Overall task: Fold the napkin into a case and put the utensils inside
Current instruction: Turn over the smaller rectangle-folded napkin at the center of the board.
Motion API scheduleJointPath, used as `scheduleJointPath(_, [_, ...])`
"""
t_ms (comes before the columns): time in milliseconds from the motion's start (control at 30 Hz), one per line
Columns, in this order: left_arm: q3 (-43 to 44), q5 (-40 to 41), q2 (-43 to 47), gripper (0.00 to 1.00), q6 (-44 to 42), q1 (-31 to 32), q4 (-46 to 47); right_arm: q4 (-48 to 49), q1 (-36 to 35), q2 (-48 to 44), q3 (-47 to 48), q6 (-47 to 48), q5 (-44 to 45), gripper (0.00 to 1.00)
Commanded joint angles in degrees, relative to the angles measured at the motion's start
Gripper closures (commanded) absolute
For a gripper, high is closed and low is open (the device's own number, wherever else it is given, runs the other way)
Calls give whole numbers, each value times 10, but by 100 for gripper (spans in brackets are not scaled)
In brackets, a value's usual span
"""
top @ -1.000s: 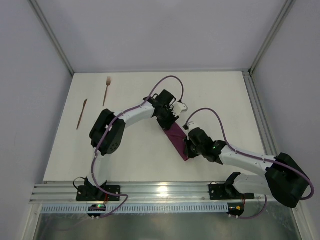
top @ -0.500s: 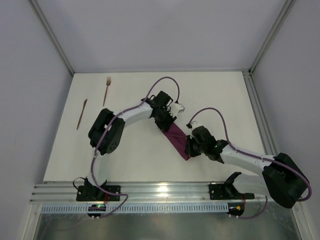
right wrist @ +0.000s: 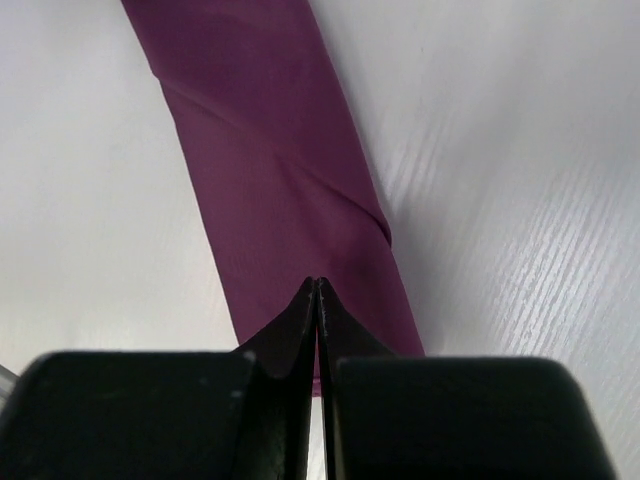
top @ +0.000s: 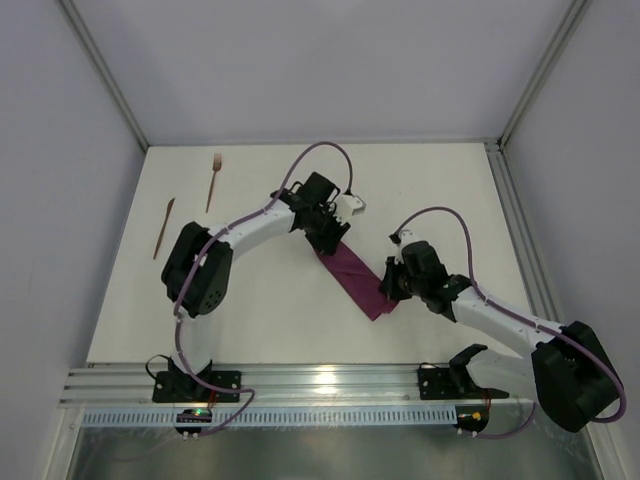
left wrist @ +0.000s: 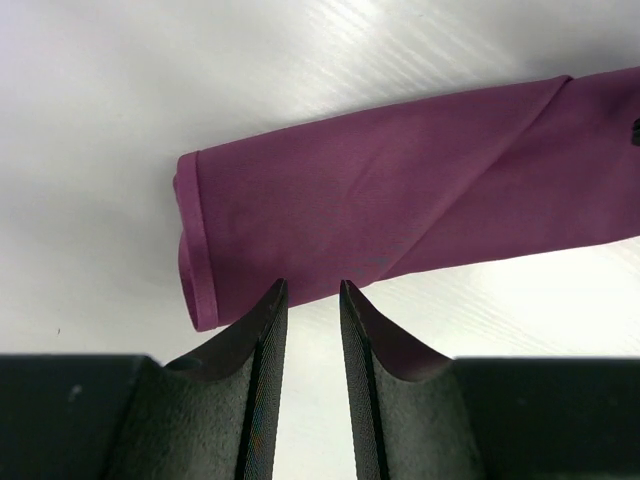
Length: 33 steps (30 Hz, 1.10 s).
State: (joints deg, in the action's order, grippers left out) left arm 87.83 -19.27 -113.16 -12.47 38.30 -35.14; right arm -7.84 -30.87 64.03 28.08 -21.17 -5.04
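The plum-purple napkin [top: 355, 278] lies folded into a narrow case, set diagonally on the white table. Its open, hemmed end [left wrist: 195, 240] fills the left wrist view, just beyond my left gripper [left wrist: 311, 290]. That gripper is open a little, with only bare table showing in its gap, and it sits at the strip's far end [top: 333, 238]. My right gripper [right wrist: 317, 285] is shut, its tips over the cloth [right wrist: 270, 170] near the strip's near end [top: 387, 290]. The utensils lie far left: a wooden fork [top: 214, 180] and a knife-like stick [top: 163, 227].
Grey walls and metal frame posts [top: 105, 85] close in the table [top: 450, 200] on three sides. An aluminium rail [top: 320, 385] with the arm bases runs along the near edge. Purple cables [top: 320, 160] loop over both arms.
My left gripper has drawn back up and left along the strip and opened slightly. The right gripper has risen a little and shifted slightly away from the table's near edge. The utensils have not moved.
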Motion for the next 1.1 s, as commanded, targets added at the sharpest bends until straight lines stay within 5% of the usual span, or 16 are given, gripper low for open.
scheduleJointPath(0, [-9,26,-14,70,4,-9,2,33,6,5,-26,-11,-24,96])
scheduleJointPath(400, [-44,32,-30,71,6,-9,17,102,32,53,-58,-26,-52,96])
scheduleJointPath(667, [-50,32,-19,71,5,-9,22,-17,1,-12,36,41,-28,96])
scheduleJointPath(900, [-49,26,-20,71,10,-9,25,140,-18,-1,-54,-28,-153,96])
scheduleJointPath(1067, [-48,30,-18,71,7,-9,24,163,-19,31,-107,-102,-138,96])
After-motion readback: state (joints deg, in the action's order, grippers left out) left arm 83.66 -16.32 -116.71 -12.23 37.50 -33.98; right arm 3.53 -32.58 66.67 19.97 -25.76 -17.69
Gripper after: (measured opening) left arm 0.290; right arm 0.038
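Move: Just under the left hand lies the far end of the folded napkin, about 4 cm ahead and 5 cm below, with the napkin's middle some 6 cm back and 7 cm to this hand's right. From the right hand, the napkin's near end is about 4 cm back, 1 cm to the left and 4 cm down; its middle lies roughly 4 cm ahead and 7 cm left. Coming down about 5 cm and 2 cm to the left, the part-open left fingers set their tips on the napkin's left long edge near the far end and stay there. The right hand, fingers shut, dips some 4 cm and slightly back, lifts about 6 cm while shifting left, then sweeps back and down, turning some 15 degrees, to the left corner of the near end. ##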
